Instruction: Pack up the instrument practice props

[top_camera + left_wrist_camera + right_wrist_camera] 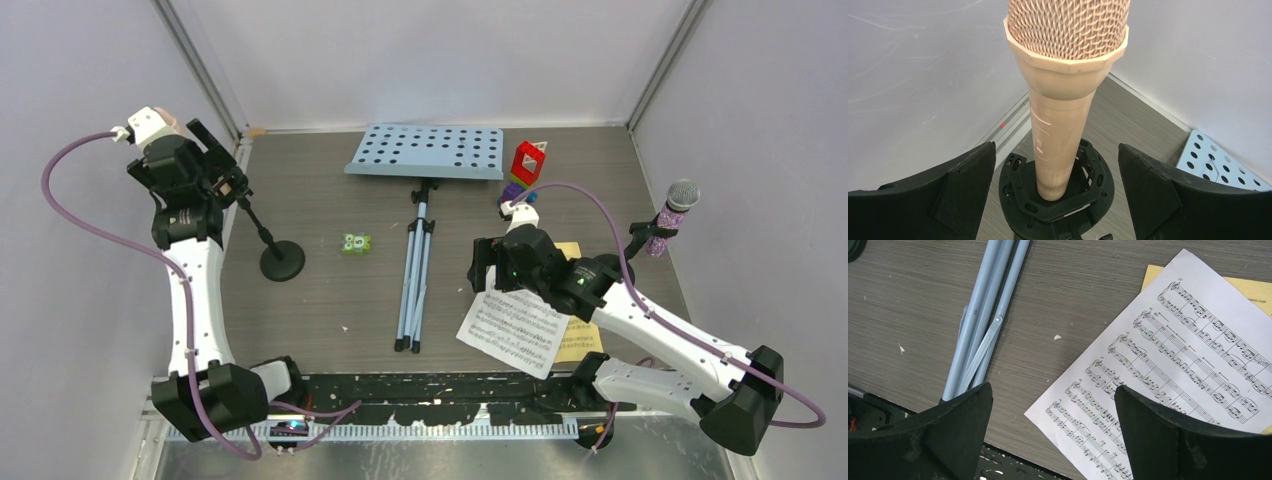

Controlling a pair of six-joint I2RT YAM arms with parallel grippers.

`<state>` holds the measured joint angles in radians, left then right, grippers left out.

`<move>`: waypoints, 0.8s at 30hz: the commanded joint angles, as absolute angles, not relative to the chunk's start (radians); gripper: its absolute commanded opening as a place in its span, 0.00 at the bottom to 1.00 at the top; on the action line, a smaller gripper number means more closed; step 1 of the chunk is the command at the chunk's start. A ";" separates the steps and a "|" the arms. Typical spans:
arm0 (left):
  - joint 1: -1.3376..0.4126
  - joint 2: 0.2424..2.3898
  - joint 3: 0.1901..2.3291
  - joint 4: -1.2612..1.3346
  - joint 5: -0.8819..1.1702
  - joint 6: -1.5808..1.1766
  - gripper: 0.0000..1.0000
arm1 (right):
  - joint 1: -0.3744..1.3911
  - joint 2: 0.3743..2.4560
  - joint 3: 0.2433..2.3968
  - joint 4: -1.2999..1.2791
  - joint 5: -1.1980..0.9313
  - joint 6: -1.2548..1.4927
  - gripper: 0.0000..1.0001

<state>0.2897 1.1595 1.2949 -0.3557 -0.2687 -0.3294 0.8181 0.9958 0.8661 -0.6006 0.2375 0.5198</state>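
Note:
The peach microphone stands in the clip of a black mic holder, whose round base sits at the table's left. My left gripper is open, its fingers on either side of the clip and not touching; in the top view it is at the far left. My right gripper is open and empty over the left corner of the white score sheet, which overlaps a yellow sheet. The pale-blue music rack lies flat with folded legs. The purple microphone sits in its holder at the right.
A colourful toy brick car stands next to the rack's right end. A small green block lies between the holder base and the legs. The rack legs lie just left of my right gripper. White walls enclose the table.

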 commanded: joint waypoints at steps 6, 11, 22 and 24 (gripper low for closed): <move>0.313 1.164 1.247 -0.154 -0.203 -0.275 0.93 | 0.816 1.002 0.901 -0.595 0.230 0.510 0.96; 0.314 1.185 1.243 -0.108 -0.209 -0.238 0.91 | 0.816 0.992 0.893 -0.598 0.229 0.512 0.96; 0.316 1.234 1.229 -0.027 -0.236 -0.225 0.75 | 0.816 1.021 0.935 -0.600 0.210 0.509 0.96; 0.316 1.242 1.238 -0.030 -0.235 -0.224 0.70 | 0.816 1.020 0.925 -0.594 0.206 0.516 0.96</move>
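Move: The peach microphone stands upright between the left hand's open fingers, its middle about 4 cm ahead, 2 cm left and 4 cm above the hand point. The black holder gripping its lower end is some 2 cm ahead, level sideways and 5 cm lower; the round stand base lies roughly 4 cm ahead, 9 cm right and 33 cm below. From the right hand, the microphone is about 17 cm ahead, 56 cm left and 20 cm up. The peach microphone's handle is brought deeper between the left fingers: the left hand eases about 3.5 cm forward and 1.5 cm to its left, rolling some 5 degrees with its left side rising. Over the second half the fingers start to close around the handle, by about a fifth of their range, still well open at the end with no touch visible. ##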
